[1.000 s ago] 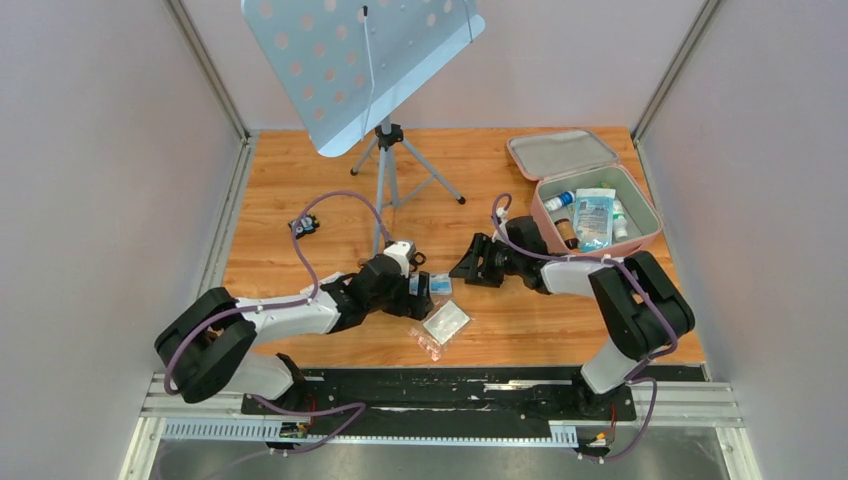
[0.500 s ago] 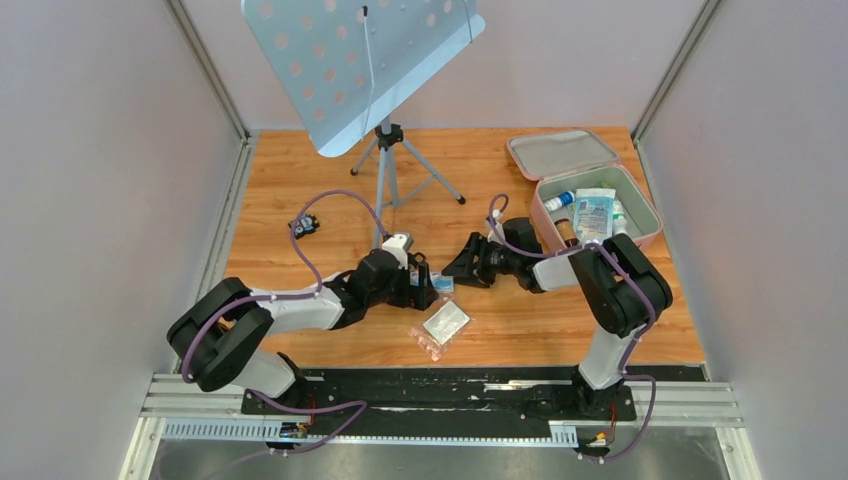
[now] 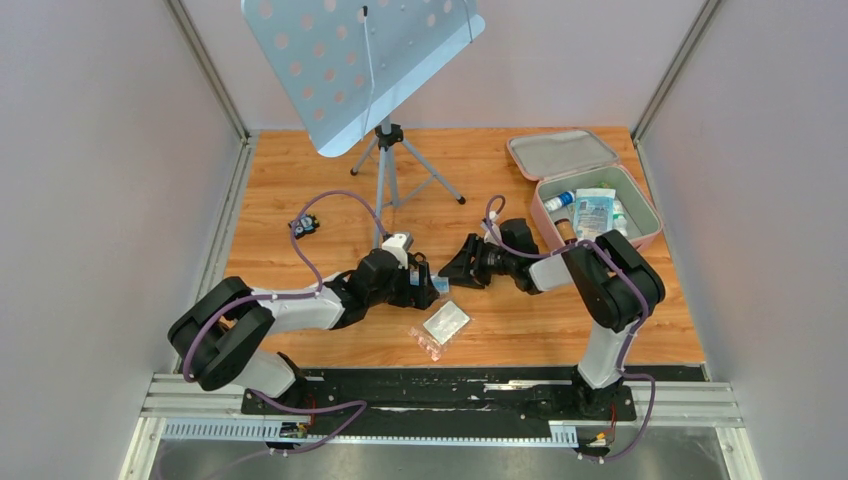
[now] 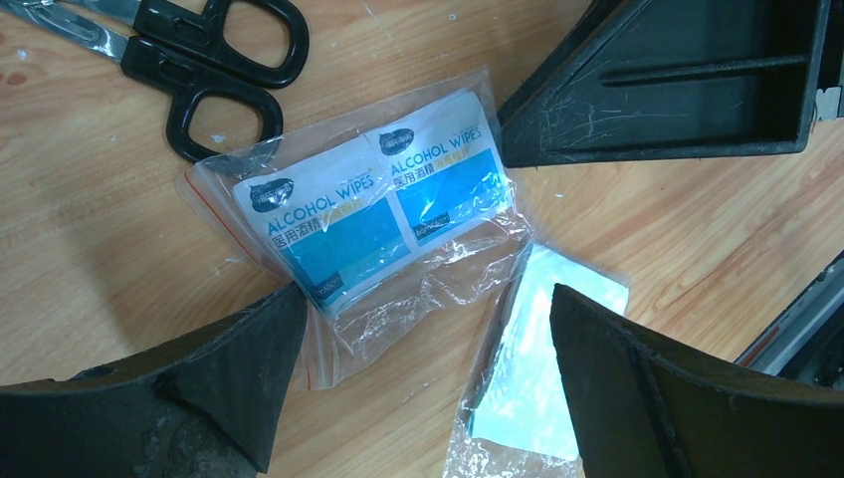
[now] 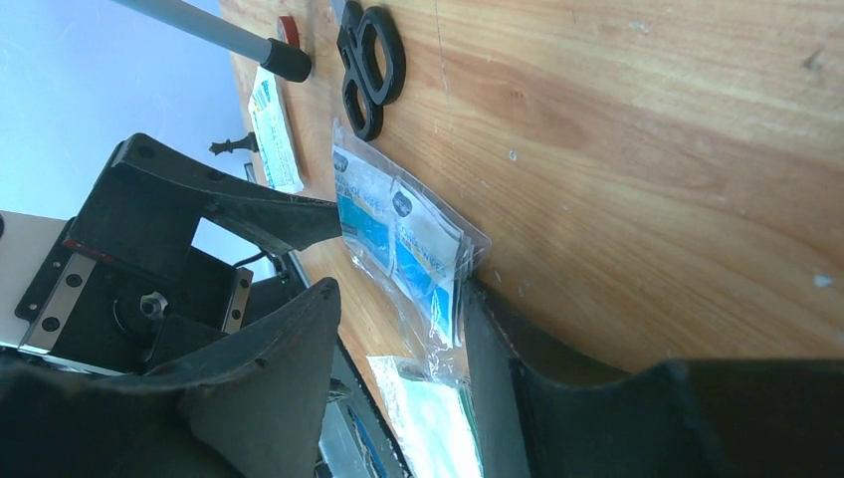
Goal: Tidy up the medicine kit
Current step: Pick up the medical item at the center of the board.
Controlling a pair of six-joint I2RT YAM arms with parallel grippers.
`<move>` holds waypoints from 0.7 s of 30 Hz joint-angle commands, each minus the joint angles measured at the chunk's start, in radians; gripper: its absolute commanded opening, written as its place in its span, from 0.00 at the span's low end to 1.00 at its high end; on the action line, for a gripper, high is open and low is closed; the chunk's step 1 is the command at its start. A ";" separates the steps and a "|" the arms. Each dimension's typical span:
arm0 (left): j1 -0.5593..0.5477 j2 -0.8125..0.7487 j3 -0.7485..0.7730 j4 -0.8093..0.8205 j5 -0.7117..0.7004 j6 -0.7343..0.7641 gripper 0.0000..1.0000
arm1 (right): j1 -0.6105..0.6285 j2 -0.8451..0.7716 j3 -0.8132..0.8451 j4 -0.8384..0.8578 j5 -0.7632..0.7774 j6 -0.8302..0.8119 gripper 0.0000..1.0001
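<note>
The pink medicine kit lies open at the back right with bottles and a packet inside, its lid laid back. A clear bag of alcohol wipes lies flat on the wood between both grippers. My left gripper stands open just left of it, low over the table. From the right, my right gripper has its jaws apart around the bag's edge. One of its fingers touches the plastic.
Black scissors lie just beyond the wipes. A bagged white pad and a small pink-edged packet lie nearer the bases. A music stand's tripod stands behind the left gripper.
My right gripper has slid left up to the wipes bag and its jaws have narrowed a little. The left arm moved slightly forward, then held still.
</note>
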 commanded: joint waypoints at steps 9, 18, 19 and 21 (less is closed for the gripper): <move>0.002 -0.011 -0.007 -0.027 -0.011 -0.015 0.87 | -0.005 -0.120 -0.044 -0.007 0.030 -0.015 0.33; 0.002 -0.006 0.001 -0.026 -0.005 -0.018 0.47 | -0.005 -0.107 -0.050 -0.020 0.031 -0.025 0.19; 0.002 -0.008 0.001 -0.027 -0.006 -0.018 0.44 | -0.005 -0.111 -0.049 -0.030 0.037 -0.033 0.19; 0.002 -0.012 0.003 -0.030 -0.010 -0.016 0.35 | -0.005 -0.121 -0.043 -0.065 0.056 -0.054 0.19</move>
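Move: The bag of alcohol wipes lies between my hands: its middle is about 2 cm ahead of my left hand point, 2 cm to its right and 2 cm below. From my right hand it is about 3 cm left, 1 cm back and slightly below, with its right end already between those fingers. The scissor handles stand some 5 cm beyond the bag's middle and 3 cm left; the gauze pack lies about 6 cm nearer me and 2 cm right of it. With my right hand I close from half open onto the bag's right end, pinching it while lifting about 1 cm and easing some 1 cm back and 1 cm to the right. My left hand sinks about 1 cm beside the opposite, near-left corner and swings its fingers in from wide open to less than half open around that corner, drawing slightly back and left. ##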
